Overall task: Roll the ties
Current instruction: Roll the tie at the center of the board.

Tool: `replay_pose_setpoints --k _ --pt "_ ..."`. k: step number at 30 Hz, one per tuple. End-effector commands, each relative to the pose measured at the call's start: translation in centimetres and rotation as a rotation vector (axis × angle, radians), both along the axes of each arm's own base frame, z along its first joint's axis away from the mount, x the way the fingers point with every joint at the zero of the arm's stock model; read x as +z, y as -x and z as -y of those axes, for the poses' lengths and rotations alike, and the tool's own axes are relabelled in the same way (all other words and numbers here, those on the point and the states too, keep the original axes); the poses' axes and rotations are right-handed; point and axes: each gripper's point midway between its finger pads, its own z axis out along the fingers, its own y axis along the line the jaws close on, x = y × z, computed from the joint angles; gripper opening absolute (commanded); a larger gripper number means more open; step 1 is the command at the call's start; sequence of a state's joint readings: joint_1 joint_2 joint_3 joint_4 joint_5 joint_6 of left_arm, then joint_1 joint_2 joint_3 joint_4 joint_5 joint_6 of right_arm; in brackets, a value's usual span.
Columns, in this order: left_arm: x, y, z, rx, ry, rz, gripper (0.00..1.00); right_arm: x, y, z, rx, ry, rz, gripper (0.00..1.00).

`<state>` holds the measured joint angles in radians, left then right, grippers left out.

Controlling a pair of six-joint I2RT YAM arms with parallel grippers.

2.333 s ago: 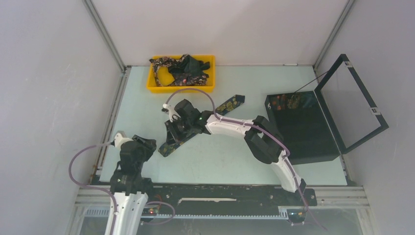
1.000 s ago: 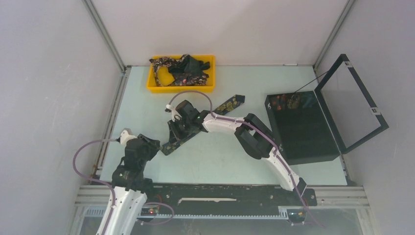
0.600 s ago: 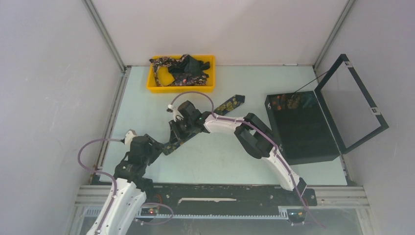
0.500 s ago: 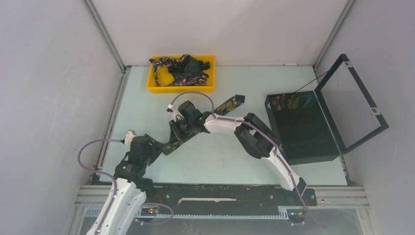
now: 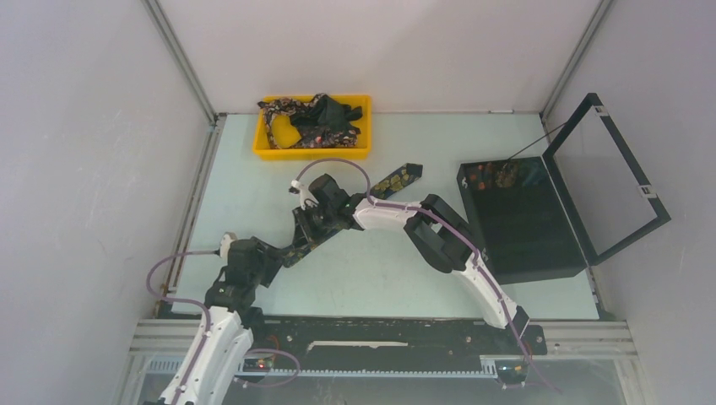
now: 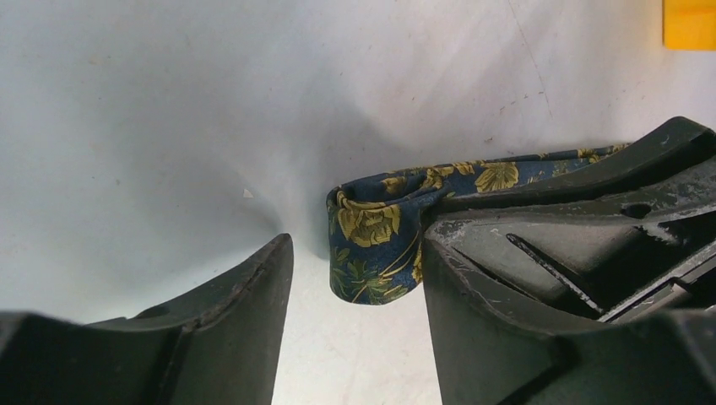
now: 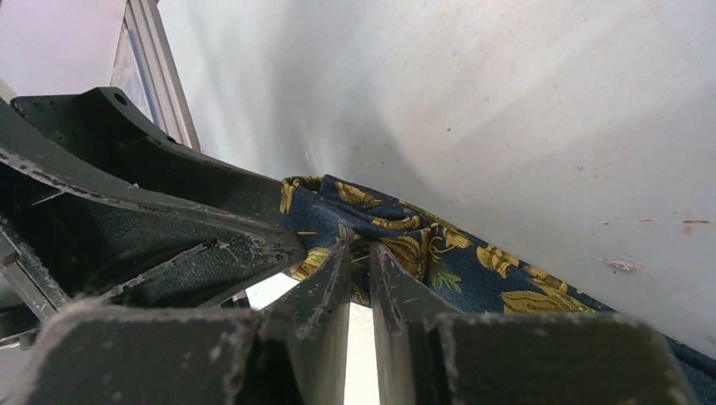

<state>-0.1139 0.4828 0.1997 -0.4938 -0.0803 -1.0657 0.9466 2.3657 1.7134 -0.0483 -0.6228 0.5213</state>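
Observation:
One dark blue tie (image 5: 397, 179) with gold flowers lies slanting across the table, its near end folded over. My right gripper (image 5: 306, 229) is shut on that folded part, the fingertips pinching a ridge of tie (image 7: 439, 257) cloth. My left gripper (image 5: 268, 253) stands open at the tie's near end. In the left wrist view the folded end of the tie (image 6: 371, 245) sits between my left gripper (image 6: 355, 253) fingers, touching neither pad that I can see. The right gripper (image 7: 359, 249) has the left one's dark finger close on its left.
A yellow tray (image 5: 312, 153) at the back holds several more tangled ties (image 5: 314, 118). A black hinged box (image 5: 528, 228) stands open at the right, its lid (image 5: 612, 177) upright, with patterned cloth (image 5: 496, 175) in its far corner. Metal frame rails line the table's edges.
My left arm has come down to the tie's near end and its jaws have widened. The right gripper has kept its hold in place on the tie.

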Motion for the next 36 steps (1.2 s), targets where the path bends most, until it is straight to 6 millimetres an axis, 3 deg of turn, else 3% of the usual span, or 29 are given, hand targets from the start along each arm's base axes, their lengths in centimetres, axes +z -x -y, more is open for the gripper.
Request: replay_pose_setpoints --k 1,9,21,27,30,36 --pt "0.9 -1.1 0.3 0.017 0.052 0.058 0.61 -1.2 -0.1 1.3 -0.025 0.063 0.000 0.18" --pt "-0.2 -1.4 0.2 0.022 0.071 0.053 0.52 -1.5 0.0 1.4 -0.023 0.064 -0.004 0.18" --pt "-1.4 -1.3 0.6 0.006 0.090 0.038 0.47 -1.6 0.0 1.4 -0.023 0.064 -0.007 0.18" --pt "-1.4 -1.7 1.0 -0.022 0.088 0.055 0.34 -1.4 0.0 1.3 -0.023 0.062 -0.005 0.18" --pt "-1.1 -1.9 0.7 -0.030 0.061 0.068 0.22 -1.2 0.0 1.2 -0.023 0.058 -0.001 0.18" --pt "-0.2 -1.7 -0.6 -0.020 -0.028 0.046 0.03 2.4 -1.3 0.8 -0.037 0.047 0.071 0.24"
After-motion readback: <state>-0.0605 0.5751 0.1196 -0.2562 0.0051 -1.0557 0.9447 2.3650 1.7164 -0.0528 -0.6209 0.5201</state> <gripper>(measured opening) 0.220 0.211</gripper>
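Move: The folded near end of the tie stands just below the left hand's open fingertips, roughly 2 cm ahead, 1 cm to the right and 2 cm down. The right hand's fingertips are on the tie a little beyond, some 5 cm ahead of the left hand and 4 cm to its right; the tie's far end lies about 22 cm ahead and 33 cm to the right. From the right hand, the folded end is about 3 cm back, 2 cm left and 1 cm down. Forward and slightly down, the left hand eases about 2 cm over the tie's folded end, its fingers narrowing slowly, then stops and closes them faster, pinching the fold from both sides. The right hand stays put just beyond, its nearly shut fingertips still holding the tie. ##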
